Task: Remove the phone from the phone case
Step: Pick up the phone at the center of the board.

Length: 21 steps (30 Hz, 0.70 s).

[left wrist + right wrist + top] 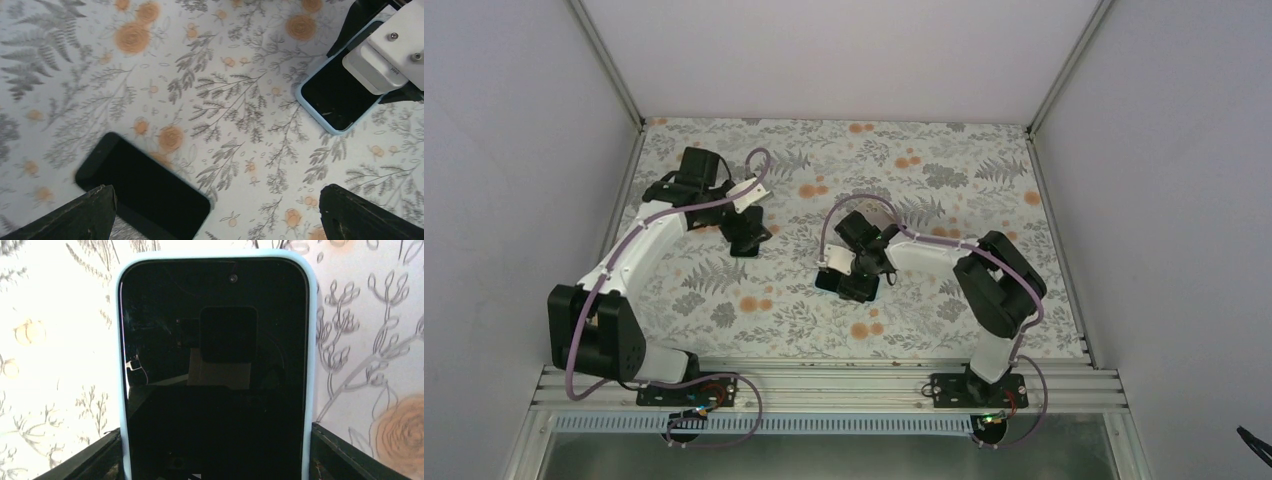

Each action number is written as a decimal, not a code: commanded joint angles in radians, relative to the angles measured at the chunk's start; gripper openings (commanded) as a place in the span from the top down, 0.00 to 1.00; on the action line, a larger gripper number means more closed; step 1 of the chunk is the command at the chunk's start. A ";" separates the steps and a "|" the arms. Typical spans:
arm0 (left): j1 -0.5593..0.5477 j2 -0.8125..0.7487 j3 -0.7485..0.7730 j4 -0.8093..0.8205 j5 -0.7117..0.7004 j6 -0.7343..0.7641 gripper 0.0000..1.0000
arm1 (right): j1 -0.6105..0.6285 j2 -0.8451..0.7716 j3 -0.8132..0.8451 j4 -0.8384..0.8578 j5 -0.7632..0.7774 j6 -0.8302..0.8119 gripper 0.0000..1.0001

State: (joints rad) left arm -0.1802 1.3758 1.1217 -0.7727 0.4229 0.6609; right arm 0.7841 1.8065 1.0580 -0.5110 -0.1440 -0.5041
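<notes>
A black-screened phone sits in a light blue case (311, 340), lying flat on the floral table cover. My right gripper (215, 462) has a finger against each long side of the case near its lower end and is shut on it. The cased phone also shows in the left wrist view (334, 100), with the right gripper's white body over it. My left gripper (225, 220) is wide open and empty, hovering above the table to the left of the case. A bare black phone-like slab (142, 187) lies under its left finger (90, 215).
The floral table cover (944, 170) is bounded by grey walls with metal rails at the left, right and back. The left arm (639, 250) reaches to the back left. The right arm (994, 280) bends in from the right toward the centre.
</notes>
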 commanded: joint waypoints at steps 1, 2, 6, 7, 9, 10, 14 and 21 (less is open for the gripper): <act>0.004 0.071 0.073 -0.079 0.150 -0.009 0.00 | -0.001 -0.088 -0.027 -0.030 0.060 0.027 0.60; 0.002 0.099 0.093 -0.113 0.187 0.002 0.00 | 0.003 -0.113 -0.024 -0.014 0.067 0.028 0.61; 0.002 0.210 0.195 -0.236 0.314 0.034 0.00 | 0.030 -0.203 0.003 0.035 0.100 0.029 0.63; 0.002 0.229 0.216 -0.251 0.334 0.036 0.00 | 0.039 -0.209 0.017 0.039 0.106 0.030 0.64; 0.001 0.250 0.240 -0.255 0.351 0.030 0.00 | 0.056 -0.217 0.046 0.048 0.122 0.035 0.66; 0.001 0.260 0.250 -0.252 0.356 0.024 0.00 | 0.062 -0.220 0.060 0.051 0.120 0.037 0.66; 0.001 0.335 0.303 -0.300 0.425 0.010 0.00 | 0.089 -0.208 0.115 0.068 0.130 0.039 0.67; -0.003 0.462 0.387 -0.448 0.533 0.078 0.00 | 0.116 -0.151 0.212 0.096 0.178 0.043 0.70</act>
State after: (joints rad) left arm -0.1814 1.7855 1.4635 -1.1084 0.8520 0.6815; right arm 0.8879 1.6344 1.1999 -0.4816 -0.0029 -0.4778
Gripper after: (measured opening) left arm 0.996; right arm 0.773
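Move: The blue-cased phone lies flat, pinched in the right hand, its middle about 2 cm left of that hand point. The open left gripper, which the phone is taken to, is some 23 cm to the right hand's left, 7 cm ahead and 16 cm above. From the left hand, the phone is about 21 cm right, 7 cm back and 16 cm below; the bare black phone is some 6 cm ahead, 6 cm left, on the table. The right hand lifts the still-pinched phone about 12 cm and leftward; the open left comes 6 cm rightward. ##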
